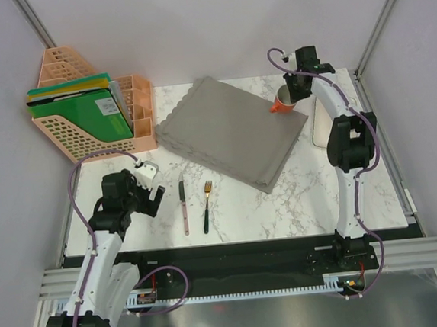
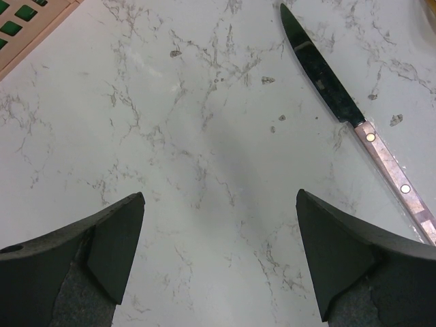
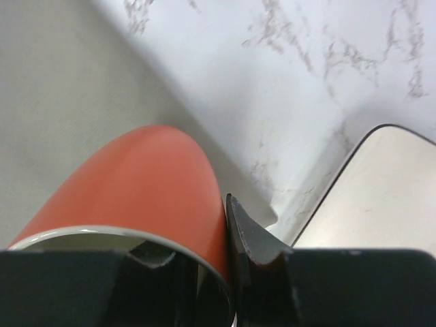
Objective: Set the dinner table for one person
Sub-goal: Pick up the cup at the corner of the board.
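An orange cup (image 1: 282, 101) with a pale inside hangs over the right corner of the grey scallop-edged placemat (image 1: 227, 128). My right gripper (image 1: 295, 89) is shut on its rim. In the right wrist view one finger (image 3: 253, 240) presses the cup (image 3: 136, 184) from outside and the other sits inside it. The cup's shadow falls on the dinner table (image 3: 272, 68). A white plate (image 1: 319, 128) lies to the right, partly behind the arm. My left gripper (image 1: 155, 196) stands open and empty low over the marble, left of the knife (image 1: 183, 205) and fork (image 1: 207, 205).
A peach file organizer (image 1: 83, 106) holding green folders stands at the back left, and its corner (image 2: 27, 27) shows in the left wrist view. The knife (image 2: 340, 109) lies right of my left gripper (image 2: 219, 231). The plate's edge (image 3: 381, 197) runs beside the cup.
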You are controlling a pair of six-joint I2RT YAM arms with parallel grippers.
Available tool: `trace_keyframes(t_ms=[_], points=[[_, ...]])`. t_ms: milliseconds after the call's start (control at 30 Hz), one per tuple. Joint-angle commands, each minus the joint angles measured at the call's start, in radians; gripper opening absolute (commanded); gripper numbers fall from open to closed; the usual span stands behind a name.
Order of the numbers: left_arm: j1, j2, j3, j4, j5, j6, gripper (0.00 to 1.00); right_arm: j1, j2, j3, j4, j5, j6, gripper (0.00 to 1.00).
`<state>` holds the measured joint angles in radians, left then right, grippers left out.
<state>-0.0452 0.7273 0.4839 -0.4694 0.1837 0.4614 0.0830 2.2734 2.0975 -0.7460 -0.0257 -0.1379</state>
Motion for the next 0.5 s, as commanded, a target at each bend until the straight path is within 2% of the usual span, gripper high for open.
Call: trace_keyframes(t_ms=[0,233,467], points=[[0.002,0.009,-0.002,0.026,-0.004,0.026,1.0,-0.019,0.038,0.123,0.013,0.02,0.018,0.0],[0.004,0.023,-0.001,0.028,-0.01,0.025,1.0,-0.069,0.124,0.17,0.025,0.073,0.024,0.0],[0.002,0.035,-0.001,0.026,-0.02,0.022,1.0,-0.138,0.136,0.164,0.066,0.082,0.031,0.0]])
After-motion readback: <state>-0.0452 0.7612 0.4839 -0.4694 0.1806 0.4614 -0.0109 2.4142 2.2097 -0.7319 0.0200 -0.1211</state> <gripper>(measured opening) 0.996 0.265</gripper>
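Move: The right hand already holds the orange cup by its rim. The white tray's far left corner, the mark the cup is being carried towards, lies about 7 cm ahead, 10 cm to the right and 9 cm below. The grey mat's right-hand corner is roughly level with the hand, some 4 cm to its right and 9 cm down. From the idle left hand the tray's corner is about 37 cm ahead and 65 cm to the right, about 8 cm lower. Keeping its pinch on the cup's rim, the right hand carries it about 6 cm to the right, across the mat's right-hand corner and towards the tray's far left corner. It eases a little forward first, then sinks some 3.5 cm mid-way and levels off while still going right, with the wrist turning slightly clockwise. ##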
